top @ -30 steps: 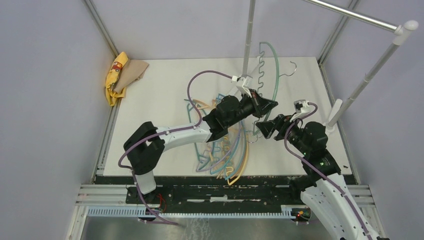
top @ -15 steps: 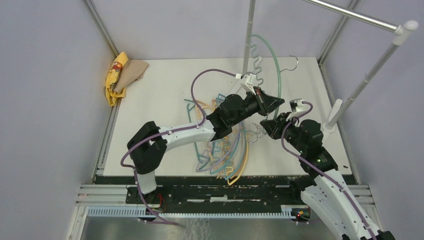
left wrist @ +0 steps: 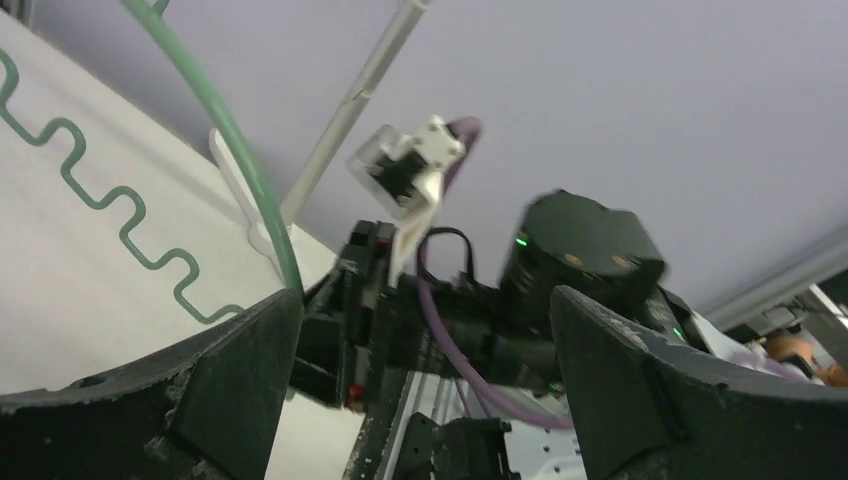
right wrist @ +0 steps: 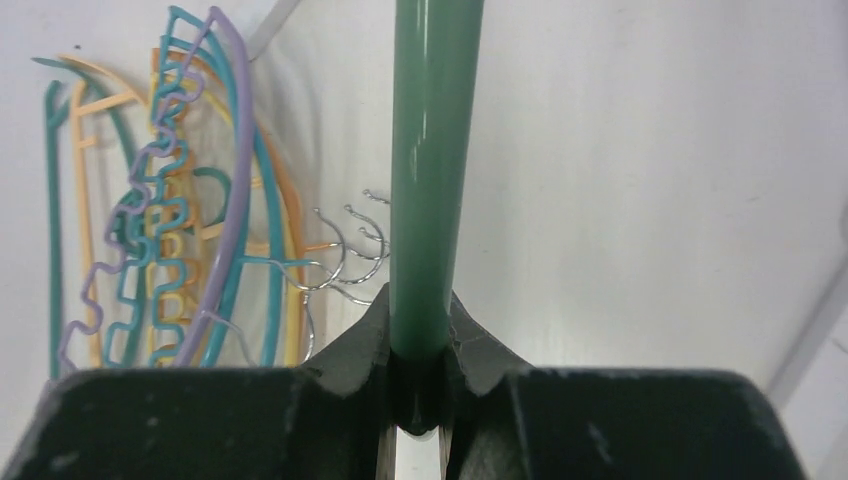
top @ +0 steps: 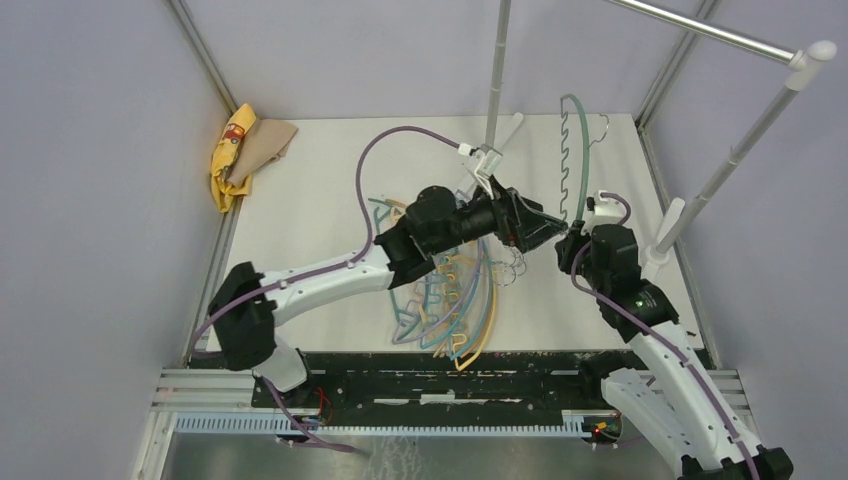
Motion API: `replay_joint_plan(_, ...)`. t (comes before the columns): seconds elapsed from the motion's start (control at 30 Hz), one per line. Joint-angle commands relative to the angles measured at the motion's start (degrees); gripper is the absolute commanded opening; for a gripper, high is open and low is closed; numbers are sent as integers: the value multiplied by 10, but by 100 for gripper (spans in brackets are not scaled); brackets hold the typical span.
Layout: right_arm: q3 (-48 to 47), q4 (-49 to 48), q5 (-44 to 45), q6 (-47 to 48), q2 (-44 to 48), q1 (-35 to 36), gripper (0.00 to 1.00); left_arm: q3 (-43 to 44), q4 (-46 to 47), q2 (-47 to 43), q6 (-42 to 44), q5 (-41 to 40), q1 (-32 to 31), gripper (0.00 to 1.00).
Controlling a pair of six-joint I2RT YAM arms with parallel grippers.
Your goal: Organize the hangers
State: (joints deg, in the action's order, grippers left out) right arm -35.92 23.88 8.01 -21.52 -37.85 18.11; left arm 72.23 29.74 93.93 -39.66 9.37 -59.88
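Observation:
A green hanger [top: 572, 150] stands up off the table, its metal hook [top: 600, 124] at the top. My right gripper [top: 570, 246] is shut on its lower end. In the right wrist view the green bar [right wrist: 432, 180] runs straight up out of the closed right gripper [right wrist: 420, 322]. My left gripper [top: 545, 226] sits just left of it, open and empty. The left wrist view shows the left gripper [left wrist: 425, 310] spread wide, with the green hanger [left wrist: 225, 130] past its left finger. Several teal, orange and lilac hangers [top: 450, 290] lie piled on the table; this pile of hangers [right wrist: 170, 220] is also in the right wrist view.
A yellow-and-tan cloth [top: 245, 148] lies at the table's far left corner. A metal rack upright [top: 497, 70] rises at the back centre. A slanted pole [top: 740, 150] and a top rail [top: 715, 32] stand on the right. Purple cables loop over both arms.
My left gripper opened and let go of the green hanger. My right gripper closed on its lower end, and the hanger swung to the right.

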Motion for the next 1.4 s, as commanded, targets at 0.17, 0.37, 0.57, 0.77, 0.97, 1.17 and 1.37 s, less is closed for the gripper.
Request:
replay_joint_plan(0.17, -185, 55, 107, 77, -36, 2, 1, -158, -107, -208, 146, -23, -2, 99)
replay_joint_plan(0.37, -295, 107, 120, 115, -57, 2, 1, -248, -114, -243, 153, -61, -1, 99)
replay_joint_plan(0.57, -381, 156, 160, 144, -121, 2, 1, -282, -108, -249, 148, -64, -2, 99)
replay_joint_plan(0.77, -411, 157, 201, 146, -150, 1, 1, -306, -104, -258, 144, -66, -2, 99)
replay_joint_plan(0.97, -430, 152, 218, 138, -176, 0, 1, -327, -101, -267, 139, -68, -2, 99)
replay_joint_plan(1.17, -455, 150, 234, 138, -208, -5, 1, -345, -98, -278, 136, -75, -2, 99)
replay_joint_plan(1.37, -470, 156, 189, 117, -242, -62, 1, -361, -100, -290, 134, -80, -2, 99)
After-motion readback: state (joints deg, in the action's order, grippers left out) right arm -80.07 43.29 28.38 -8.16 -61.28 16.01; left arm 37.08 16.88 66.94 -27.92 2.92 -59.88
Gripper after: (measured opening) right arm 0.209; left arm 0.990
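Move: From the right hand, which already holds the green hanger by one end, the rail point to reach is about 23 cm ahead, 6 cm right and some 37 cm up; the right post's foot stands 6 cm ahead and 27 cm right, the left post's foot 36 cm ahead and 15 cm left. From the open left hand, the hanger pile is about 5 cm ahead, 18 cm left and 32 cm below; its metal hooks lie 8 cm ahead and 1 cm left. Keep the right fingers shut on the green hanger's end and lift it about 16 cm while easing right, then push on forward some 5 cm towards the rail, rolling the hand's left side down about 20 degrees and turning a little clockwise. Meanwhile swing the open left gripper up briefly, then down and left some 15 cm each way to hover over the hanger pile, its left side rolling up. ##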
